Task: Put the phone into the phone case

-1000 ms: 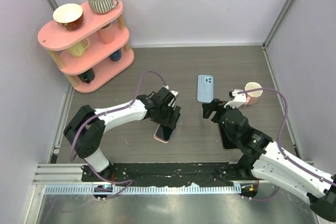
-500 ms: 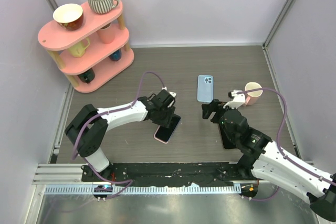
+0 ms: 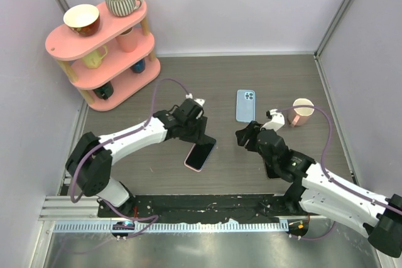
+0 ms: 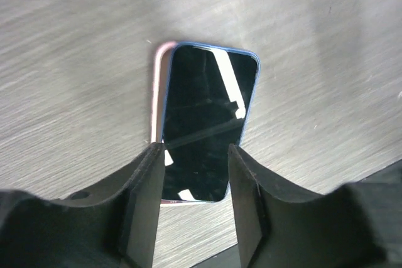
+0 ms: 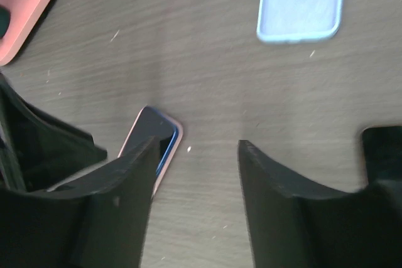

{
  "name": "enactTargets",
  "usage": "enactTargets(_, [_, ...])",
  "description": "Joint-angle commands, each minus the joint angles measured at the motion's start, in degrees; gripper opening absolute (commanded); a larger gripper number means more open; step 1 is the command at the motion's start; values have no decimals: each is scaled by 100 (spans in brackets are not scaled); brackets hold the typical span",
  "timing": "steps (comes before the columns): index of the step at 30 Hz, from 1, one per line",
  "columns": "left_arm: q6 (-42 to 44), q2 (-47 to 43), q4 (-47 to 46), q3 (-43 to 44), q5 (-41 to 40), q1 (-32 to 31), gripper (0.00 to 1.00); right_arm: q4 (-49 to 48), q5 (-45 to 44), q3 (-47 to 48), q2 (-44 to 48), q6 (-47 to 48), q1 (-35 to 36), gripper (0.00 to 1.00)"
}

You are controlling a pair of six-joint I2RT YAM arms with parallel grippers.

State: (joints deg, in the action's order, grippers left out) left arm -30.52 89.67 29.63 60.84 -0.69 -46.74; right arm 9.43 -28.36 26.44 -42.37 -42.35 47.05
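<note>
A phone (image 3: 201, 153) with a black screen and blue rim lies face up on a pink phone case (image 3: 190, 164), slightly askew. In the left wrist view the phone (image 4: 204, 123) fills the middle and a strip of the pink case (image 4: 155, 92) shows along its left side. My left gripper (image 3: 198, 135) hovers over the phone's far end, open and holding nothing; through its camera the left gripper (image 4: 195, 155) frames the phone's near end. My right gripper (image 3: 243, 137) stands open and empty to the right of the phone. From its camera the right gripper (image 5: 198, 149) has the phone (image 5: 154, 135) beside its left finger.
A light blue phone-shaped case (image 3: 245, 105) lies flat behind the right gripper. A pink cup (image 3: 302, 112) stands at the right. A dark flat item (image 3: 271, 169) lies partly under the right arm. A pink three-tier shelf (image 3: 59, 43) with mugs fills the back left corner.
My left gripper has risen a little, still hovering over the far end of the phone on the pink case. My right gripper has shifted a little left and its jaws narrowed slightly.
</note>
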Motion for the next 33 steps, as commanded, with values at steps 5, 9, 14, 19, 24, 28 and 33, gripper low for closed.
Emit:
enactTargets(5, [-762,-345,184,-142,-133,903,22,-214,1042,-33,-1114,-1363,24,20])
enactTargets(9, [-989,-257,228,-397,-212,921,10,-257,1631,168,-1800,-1390,41,14])
enactTargets(14, [-1464,-213,-18,-950,-116,921,4,-91,1843,538,-2617,-1241,94,10])
enactTargets(19, [-1825,-380,-659,-1600,42,825,8,-99,1834,757,-2987,-1118,182,10])
enactTargets(24, [-2220,-450,-1221,-1909,324,351,9,-82,1764,1047,-3768,-951,243,9])
enactTargets(28, [-2537,-520,-1494,-1953,306,-202,9,-64,1633,1346,-3971,-776,279,9])
enactTargets(33, [-2871,-845,-1653,-2154,254,-406,9,243,1448,1610,-4086,-591,279,9])
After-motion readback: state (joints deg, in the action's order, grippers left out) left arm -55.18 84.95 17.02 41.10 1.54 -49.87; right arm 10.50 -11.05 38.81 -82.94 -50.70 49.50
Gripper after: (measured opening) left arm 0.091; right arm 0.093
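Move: The phone, lying loosely on the pink phone case, is almost straight under my left hand, about 7 cm down and a centimetre back; the case's middle is about a centimetre left of the phone's. From my right hand the phone is some 16 cm to the left, 1 cm back and 14 cm down. The blue case sits about 19 cm ahead of my right hand and 2 cm right; the black phone is 3 cm back and 13 cm right, both at table height. I shut both grippers and bring them down on either side of the phone and case. My left hand goes out forward and left, then back and down around the left side, and finally sweeps right about 6 cm and back, its tips pushing along the near part of the case's left edge. My right hand drops some 12 cm and goes 8 cm left, tipping its fingers down about 30 degrees, to come close beside the right edge. ##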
